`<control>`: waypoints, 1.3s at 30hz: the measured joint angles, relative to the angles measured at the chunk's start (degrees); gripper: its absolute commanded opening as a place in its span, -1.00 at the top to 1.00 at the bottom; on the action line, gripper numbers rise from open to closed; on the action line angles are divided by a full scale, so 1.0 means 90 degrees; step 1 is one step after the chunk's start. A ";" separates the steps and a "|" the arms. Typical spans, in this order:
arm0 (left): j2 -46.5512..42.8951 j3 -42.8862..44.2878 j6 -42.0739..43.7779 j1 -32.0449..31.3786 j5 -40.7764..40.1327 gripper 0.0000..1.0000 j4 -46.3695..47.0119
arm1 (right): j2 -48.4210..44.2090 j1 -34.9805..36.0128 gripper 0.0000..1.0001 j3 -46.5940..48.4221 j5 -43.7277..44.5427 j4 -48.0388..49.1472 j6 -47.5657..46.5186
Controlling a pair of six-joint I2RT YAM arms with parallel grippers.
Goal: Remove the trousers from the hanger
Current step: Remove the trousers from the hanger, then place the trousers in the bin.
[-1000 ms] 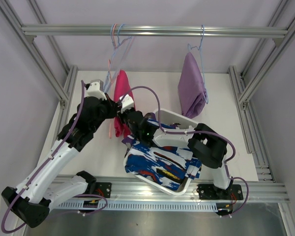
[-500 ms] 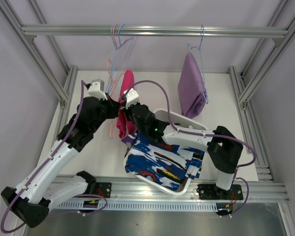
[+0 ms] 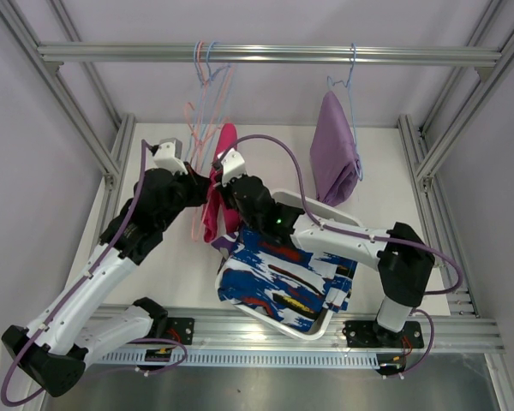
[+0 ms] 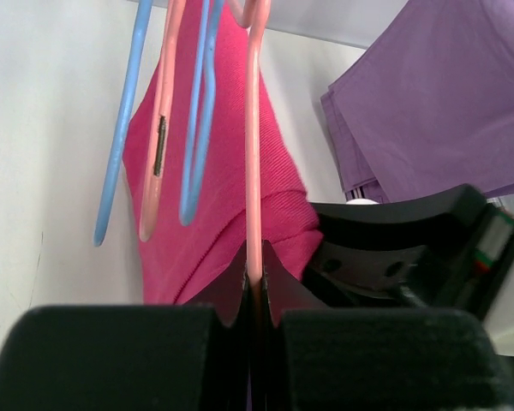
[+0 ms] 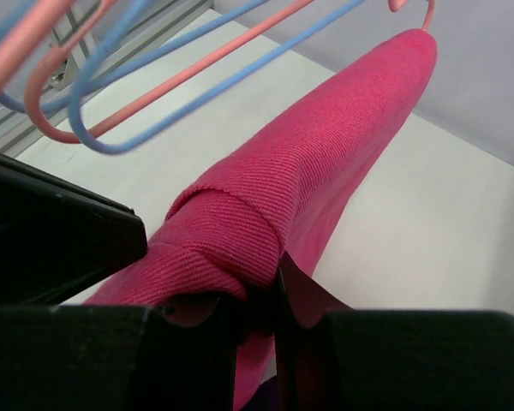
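The bright pink trousers [image 3: 214,204] hang over a pink hanger [image 3: 194,120] on the rail. My left gripper [image 3: 205,181] is shut on that hanger's thin pink wire [image 4: 254,180], just left of the cloth [image 4: 210,205]. My right gripper [image 3: 225,171] is shut on a fold of the pink trousers [image 5: 300,197], right beside the left one. Lilac trousers [image 3: 334,158] hang on a blue hanger [image 3: 351,81] further right. Blue-white patterned trousers [image 3: 278,282] lie in a white basket [image 3: 319,329].
Empty blue hangers [image 3: 207,64] hang on the metal rail [image 3: 274,54] next to the pink one, and show close by as blue hangers [image 4: 197,120]. Aluminium frame posts [image 3: 111,158] border both sides of the white table [image 3: 385,180].
My right arm has moved, carrying its gripper and the pink cloth slightly up and right. The left gripper has kept its hold on the hanger.
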 measured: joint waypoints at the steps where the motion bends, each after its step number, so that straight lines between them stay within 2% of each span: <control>1: 0.0000 0.0000 0.0000 0.0000 0.0012 0.99 0.0007 | -0.0053 0.0000 1.00 0.0051 0.0000 -0.0087 -0.0005; 10: 0.0000 0.0049 0.0000 0.0000 0.0029 0.99 0.0253 | -0.0704 0.0000 1.00 0.0918 0.0041 -0.1282 -0.0185; 19: 0.0056 0.0070 0.0002 0.0000 0.0007 0.99 0.0345 | -0.0765 0.0000 1.00 0.2446 0.0204 -0.2565 -0.0359; 25: 0.0240 0.0073 0.0005 0.0000 0.0010 0.99 0.0342 | -0.0908 0.0007 1.00 0.3177 0.0284 -0.3026 -0.0442; 32: 0.0362 0.0070 0.0007 0.0000 0.0010 0.99 0.0335 | -0.1637 0.0221 1.00 0.3126 0.0481 -0.3444 -0.0692; 39: 0.0364 0.0073 0.0036 0.0000 -0.0010 0.99 0.0335 | -0.3402 0.0593 1.00 0.1870 0.0571 -0.3614 -0.0891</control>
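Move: The right hand already pinches the pink trousers; the white basket they go to has its middle about 14 cm to this hand's right, 15 cm back and 20 cm below. The purple trousers hang some 27 cm to its right, 10 cm farther out and roughly level. From the left hand, shut on the pink hanger, the pink trousers lie about 5 cm right, 4 cm ahead and 5 cm lower. Right hand lifts the pinched trousers some 25 cm, then right and back; left hand keeps the hanger. ##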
